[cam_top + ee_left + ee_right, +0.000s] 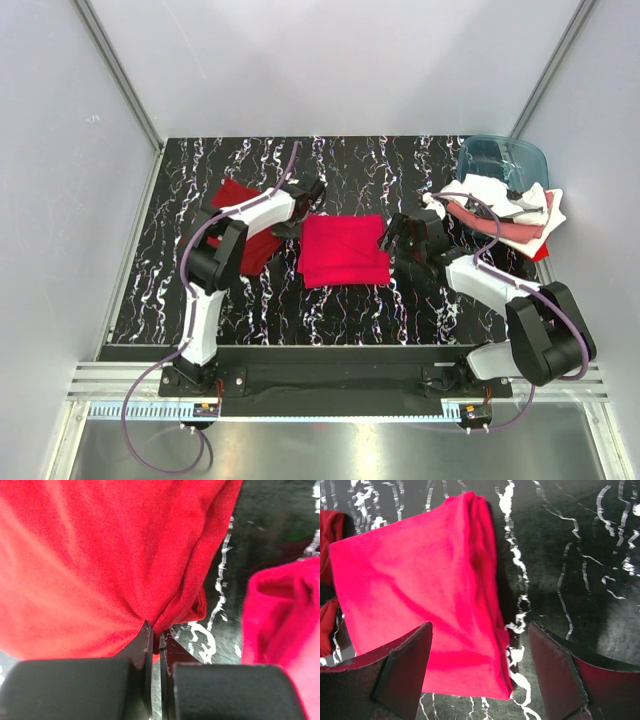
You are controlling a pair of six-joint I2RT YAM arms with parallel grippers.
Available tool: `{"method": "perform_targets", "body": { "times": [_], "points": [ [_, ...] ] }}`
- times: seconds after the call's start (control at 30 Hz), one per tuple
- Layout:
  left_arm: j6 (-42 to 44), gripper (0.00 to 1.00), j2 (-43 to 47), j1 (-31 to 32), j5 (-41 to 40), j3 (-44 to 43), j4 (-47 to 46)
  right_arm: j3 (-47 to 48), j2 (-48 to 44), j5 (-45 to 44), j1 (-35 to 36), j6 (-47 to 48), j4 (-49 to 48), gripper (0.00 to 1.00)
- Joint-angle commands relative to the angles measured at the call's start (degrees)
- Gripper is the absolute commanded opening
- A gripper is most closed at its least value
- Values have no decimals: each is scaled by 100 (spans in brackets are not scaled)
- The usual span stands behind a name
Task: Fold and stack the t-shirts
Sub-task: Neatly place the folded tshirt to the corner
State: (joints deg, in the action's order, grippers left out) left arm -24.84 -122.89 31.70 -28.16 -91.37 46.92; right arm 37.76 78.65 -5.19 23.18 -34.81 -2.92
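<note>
A folded bright crimson t-shirt [343, 250] lies flat at the table's middle. A darker red t-shirt [240, 215] lies to its left, partly under my left arm. My left gripper [288, 226] is shut on the darker red shirt's edge. In the left wrist view the left gripper [155, 630] pinches a fold of that red cloth [100, 565], with the crimson shirt [285, 615] at the right. My right gripper [390, 238] stands open at the crimson shirt's right edge. In the right wrist view the right gripper [480, 640] straddles the corner of the crimson shirt [420, 580] without touching it.
A heap of white, salmon pink and red shirts [505, 212] spills from a translucent blue-teal tub [502, 160] at the back right. The table [200, 290] is black with white veins. Grey walls close in on three sides.
</note>
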Motion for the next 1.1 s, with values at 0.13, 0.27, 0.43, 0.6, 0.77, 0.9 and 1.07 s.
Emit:
{"method": "perform_targets", "body": {
  "times": [0.13, 0.27, 0.43, 0.6, 0.77, 0.9, 1.07],
  "points": [
    [-591, 0, 511, -68, 2235, 348, -1288, 214, 422, -106, -243, -193, 160, 83],
    [-768, 15, 521, -85, 2674, 59, -1483, 250, 598, 123, -296, -114, -16, 85],
    [-715, 68, 845, -85, 2501, 216, -1325, 346, 870, 422, -323, -26, -209, 88],
    [-715, 75, 1241, -85, 2482, 462, -1448, 574, 1178, 379, -367, -70, -113, 79],
    [-636, 75, 1303, 2, 2666, 559, -1642, 584, 1267, 132, -498, -237, 81, 73],
    [-627, 75, 1311, 29, 2790, 585, -1782, 592, 1275, 255, -595, -219, 63, 47],
    [-610, 75, 1557, 46, 3106, 866, -2133, 593, 1127, 141, -797, -307, 652, 12]
  ]
}}
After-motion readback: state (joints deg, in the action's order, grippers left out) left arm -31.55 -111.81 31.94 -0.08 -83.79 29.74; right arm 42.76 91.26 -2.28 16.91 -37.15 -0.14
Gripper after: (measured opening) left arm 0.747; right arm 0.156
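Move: The closed left fingers already hold the right edge of the red t-shirt. Its middle lies about 9 cm to their left, straight out, and the folded magenta t-shirt's middle about 14 cm to their right and 4 cm nearer the base. From the open right hand the magenta t-shirt's middle is about 10 cm left, level fore and aft, 6 cm below, with the red one some 33 cm left and 4 cm ahead; the white cloth pile stands roughly 25 cm right and 8 cm ahead. The left hand drags the red t-shirt's edge rightward towards the magenta one, rolling some 35 degrees so its fingertips swing from leftward to rightward, then opens, lets go and rises about 4 cm while easing on rightward to hang open over the magenta t-shirt's left edge. The right hand sinks about 5 cm with a slight tip downward, creeps a little forward and then right, and closes to pinch the magenta t-shirt's right edge. ##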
